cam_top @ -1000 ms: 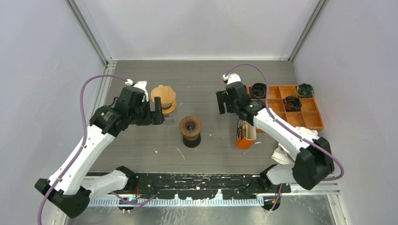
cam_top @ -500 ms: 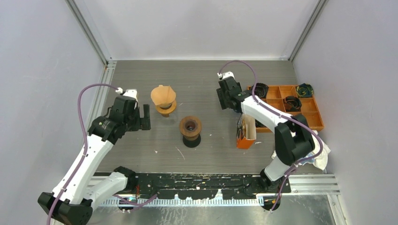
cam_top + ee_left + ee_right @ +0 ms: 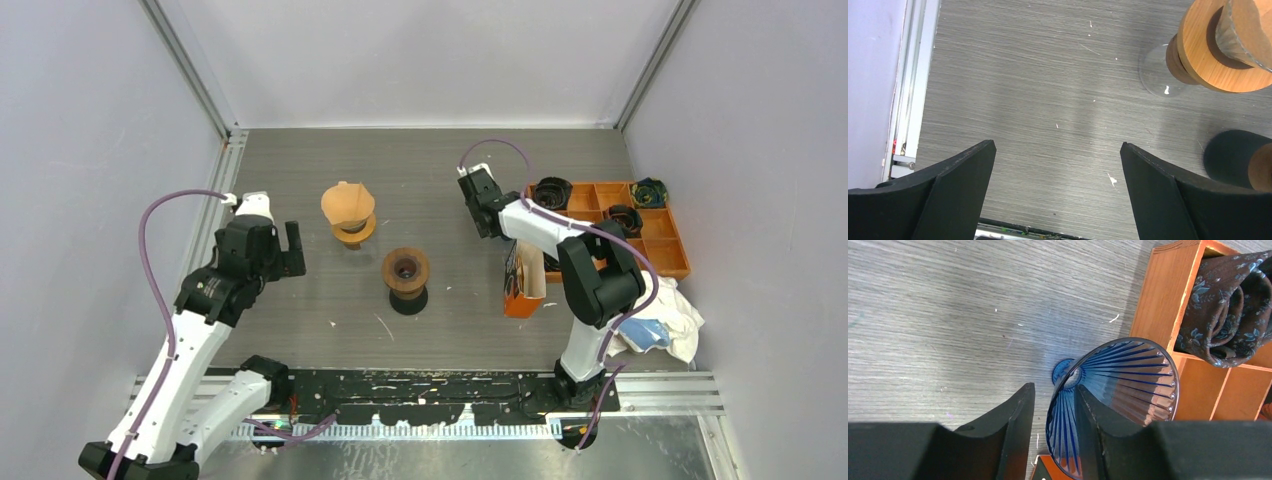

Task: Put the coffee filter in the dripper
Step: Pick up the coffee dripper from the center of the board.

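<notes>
A brown paper coffee filter (image 3: 346, 202) stands as a cone in a wooden-collared dripper (image 3: 354, 231) at the back left of centre. In the left wrist view the filter (image 3: 1248, 25) and wooden collar (image 3: 1215, 60) sit at the top right. My left gripper (image 3: 290, 242) (image 3: 1058, 150) is open and empty, apart to the left of them. My right gripper (image 3: 487, 212) (image 3: 1054, 389) straddles the rim of a blue ribbed glass dripper (image 3: 1128, 385). One finger is inside the cone, the other outside with a gap left.
A round wooden collar on a black base (image 3: 406, 274) stands mid-table. An orange box (image 3: 522, 288) is right of it. An orange compartment tray (image 3: 655, 255) with dark rolled items lies at the right, with a white cloth (image 3: 672, 322) nearer the front.
My left arm has drawn back to the left, away from the filter. The right gripper has come down toward the table, and its jaws have narrowed round the blue rim.
</notes>
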`<state>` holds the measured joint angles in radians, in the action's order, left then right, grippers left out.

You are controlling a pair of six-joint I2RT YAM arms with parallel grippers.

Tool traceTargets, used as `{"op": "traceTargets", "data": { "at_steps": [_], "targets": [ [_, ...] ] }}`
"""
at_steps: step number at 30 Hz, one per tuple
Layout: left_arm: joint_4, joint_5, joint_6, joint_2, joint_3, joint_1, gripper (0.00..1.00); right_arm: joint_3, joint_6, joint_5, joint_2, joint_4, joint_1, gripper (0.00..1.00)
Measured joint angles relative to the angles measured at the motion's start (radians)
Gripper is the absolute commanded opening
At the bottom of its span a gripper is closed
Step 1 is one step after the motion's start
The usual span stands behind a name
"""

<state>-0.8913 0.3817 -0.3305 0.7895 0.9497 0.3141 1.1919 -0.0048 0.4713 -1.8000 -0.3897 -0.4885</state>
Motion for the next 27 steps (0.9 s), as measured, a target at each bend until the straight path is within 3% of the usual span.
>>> {"op": "traceTargets", "data": {
  "at_steps": [5,11,20,27],
  "targets": [
    [0.005,0.012,0.0,-0.002,-0.007,-0.005,0.99,0.006,-0.012,-0.001,0.0,0.001,0.0,0.17],
    [0.006,0.012,0.0,-0.002,-0.008,-0.013,0.99,0.013,-0.022,-0.002,0.006,0.0,0.0,0.03],
    [0.013,0.011,0.0,-0.011,-0.017,-0.031,0.99,0.014,-0.027,-0.01,0.101,-0.039,-0.013,0.01],
    [0.013,0.006,0.0,-0.019,-0.023,-0.045,0.99,0.047,-0.029,-0.018,0.198,-0.113,-0.097,0.01]
  ]
}}
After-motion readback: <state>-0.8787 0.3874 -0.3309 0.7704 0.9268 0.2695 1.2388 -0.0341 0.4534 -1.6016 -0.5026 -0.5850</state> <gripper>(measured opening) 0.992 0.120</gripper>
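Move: The blue dripper stands upright at the right fingers, its middle about 3 cm to their right, level fore and aft and roughly 1 cm lower, so that they straddle its left wall. The orange box is some 11 cm back and 6 cm right at about fingertip height. The rolled dark cloth in the tray is about 9 cm ahead, 13 cm right and a little lower. From the left hand the dripper lies roughly 47 cm right, 16 cm ahead and 15 cm below. Close the right gripper on the dripper's left wall, one finger inside the cup and one outside, and pinch it while the hand stays almost in place. Then, keeping the grip, lift about 8 cm with growing speed, bearing left some 3 cm and slightly back late in the rise, away from the tray. ##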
